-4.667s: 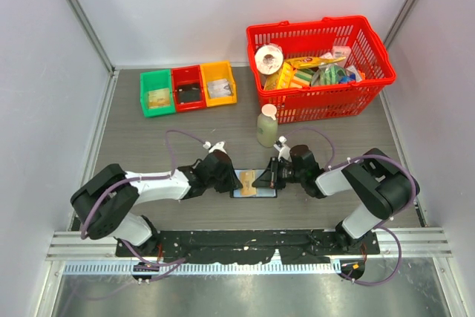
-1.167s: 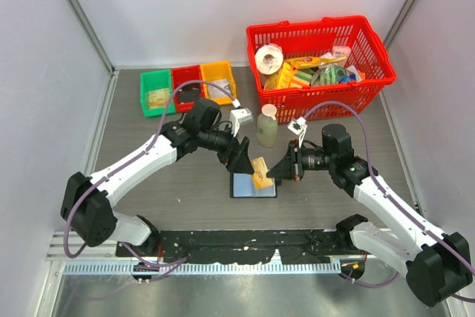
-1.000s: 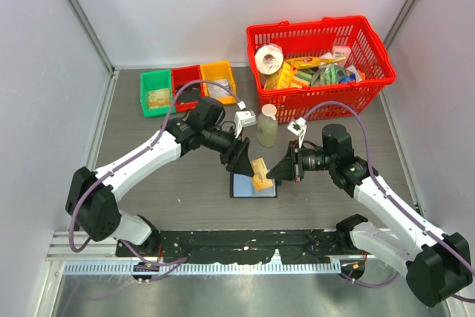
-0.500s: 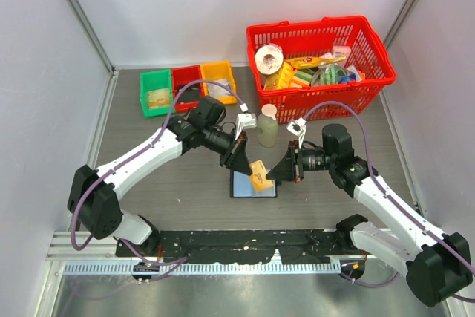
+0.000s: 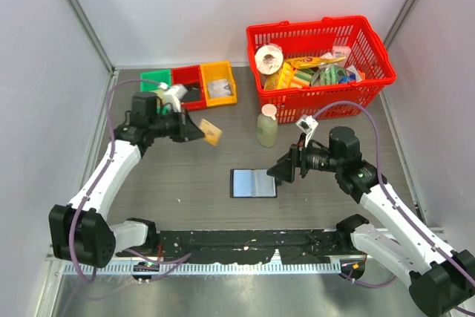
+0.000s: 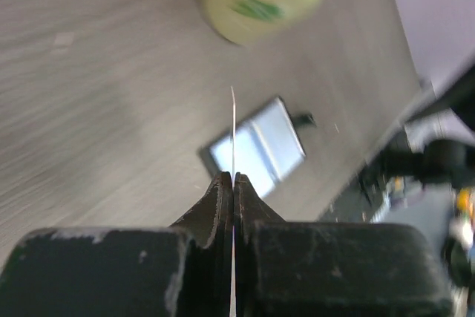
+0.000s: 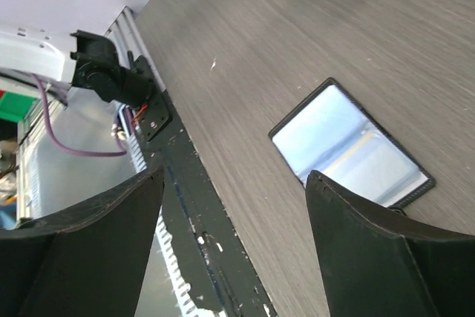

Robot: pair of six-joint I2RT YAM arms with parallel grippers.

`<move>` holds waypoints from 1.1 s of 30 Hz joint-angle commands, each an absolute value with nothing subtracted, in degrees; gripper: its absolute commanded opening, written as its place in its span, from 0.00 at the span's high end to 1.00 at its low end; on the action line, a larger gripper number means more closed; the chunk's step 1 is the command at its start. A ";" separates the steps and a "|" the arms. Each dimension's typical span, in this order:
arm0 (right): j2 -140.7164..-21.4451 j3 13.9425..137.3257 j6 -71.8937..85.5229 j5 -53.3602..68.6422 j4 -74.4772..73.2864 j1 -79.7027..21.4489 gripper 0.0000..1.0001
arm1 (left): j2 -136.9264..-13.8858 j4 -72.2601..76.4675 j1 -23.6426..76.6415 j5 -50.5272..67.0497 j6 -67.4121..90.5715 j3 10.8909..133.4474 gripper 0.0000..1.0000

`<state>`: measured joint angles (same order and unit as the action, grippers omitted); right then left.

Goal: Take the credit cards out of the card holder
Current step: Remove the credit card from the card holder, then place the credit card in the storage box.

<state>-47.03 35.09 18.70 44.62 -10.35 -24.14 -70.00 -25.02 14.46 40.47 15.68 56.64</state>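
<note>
The card holder (image 5: 253,182) lies open and flat on the table, its pale blue-grey inner faces up; it also shows in the right wrist view (image 7: 349,146) and, blurred, in the left wrist view (image 6: 256,146). One yellow-orange credit card (image 5: 212,132) hangs in the air near the trays, well left of the holder, with my left gripper (image 5: 200,130) shut on it. In the left wrist view that card (image 6: 233,128) is seen edge-on between the closed jaws (image 6: 234,180). My right gripper (image 5: 280,171) hovers just right of the holder, wide open and holding nothing (image 7: 236,176).
A pale green bottle (image 5: 267,125) stands behind the holder. A red basket (image 5: 319,57) full of groceries sits at the back right. Green (image 5: 154,78), red (image 5: 190,84) and orange (image 5: 218,82) trays line the back left, the left arm partly over them.
My left gripper has carried the card away from the holder, up and left toward the trays. The right gripper has opened and drawn back slightly to the right.
</note>
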 commanded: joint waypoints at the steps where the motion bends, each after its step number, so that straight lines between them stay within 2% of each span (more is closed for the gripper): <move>1: -44.74 37.36 17.05 38.24 -12.21 -23.91 0.18 | -68.46 -21.00 2.93 30.16 25.22 58.26 1.00; 3: -44.56 37.35 17.05 37.79 -12.57 -23.99 0.18 | -70.65 -21.45 -3.13 26.47 26.80 60.63 1.00; 8: -44.39 36.48 17.05 37.53 -12.13 -24.00 0.18 | -78.47 -16.19 -10.80 18.82 31.02 66.08 1.00; 14: -44.12 35.86 16.87 38.41 -11.69 -24.00 0.18 | -93.40 -15.99 -11.25 12.92 28.48 78.73 1.00; 23: -44.30 35.16 17.40 40.52 -10.46 -24.08 0.18 | -114.68 -19.77 -11.25 15.99 26.63 95.96 1.00; 33: -45.62 35.24 16.96 40.17 -10.37 -23.99 0.18 | -120.49 -18.46 -8.35 19.42 29.00 97.29 1.00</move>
<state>-45.32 35.00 17.85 39.75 -12.47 -24.14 -120.70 -19.97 -9.69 16.84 28.14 95.02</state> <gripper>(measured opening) 0.823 0.012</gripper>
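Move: The left gripper already holds the credit card; the green tray it is bound for lies about 33 cm ahead, 23 cm to its left and some 17 cm below. The red tray adjoins that one, roughly 34 cm ahead and 10 cm left of the gripper, with the orange tray next, about 36 cm ahead and 3 cm right. From the right gripper the green tray is around 42 cm ahead, 48 cm left and 17 cm down. Keep the card pinched and swing the left gripper forward and left, nearly level at first, towards the green tray, turning counter-clockwise some 50 degrees so the fingers come to point mostly forward. Once nearly there, lower about 11 cm to bring the card down over the tray's near part, tipping the fingers farther down and easing slightly back to the right. ##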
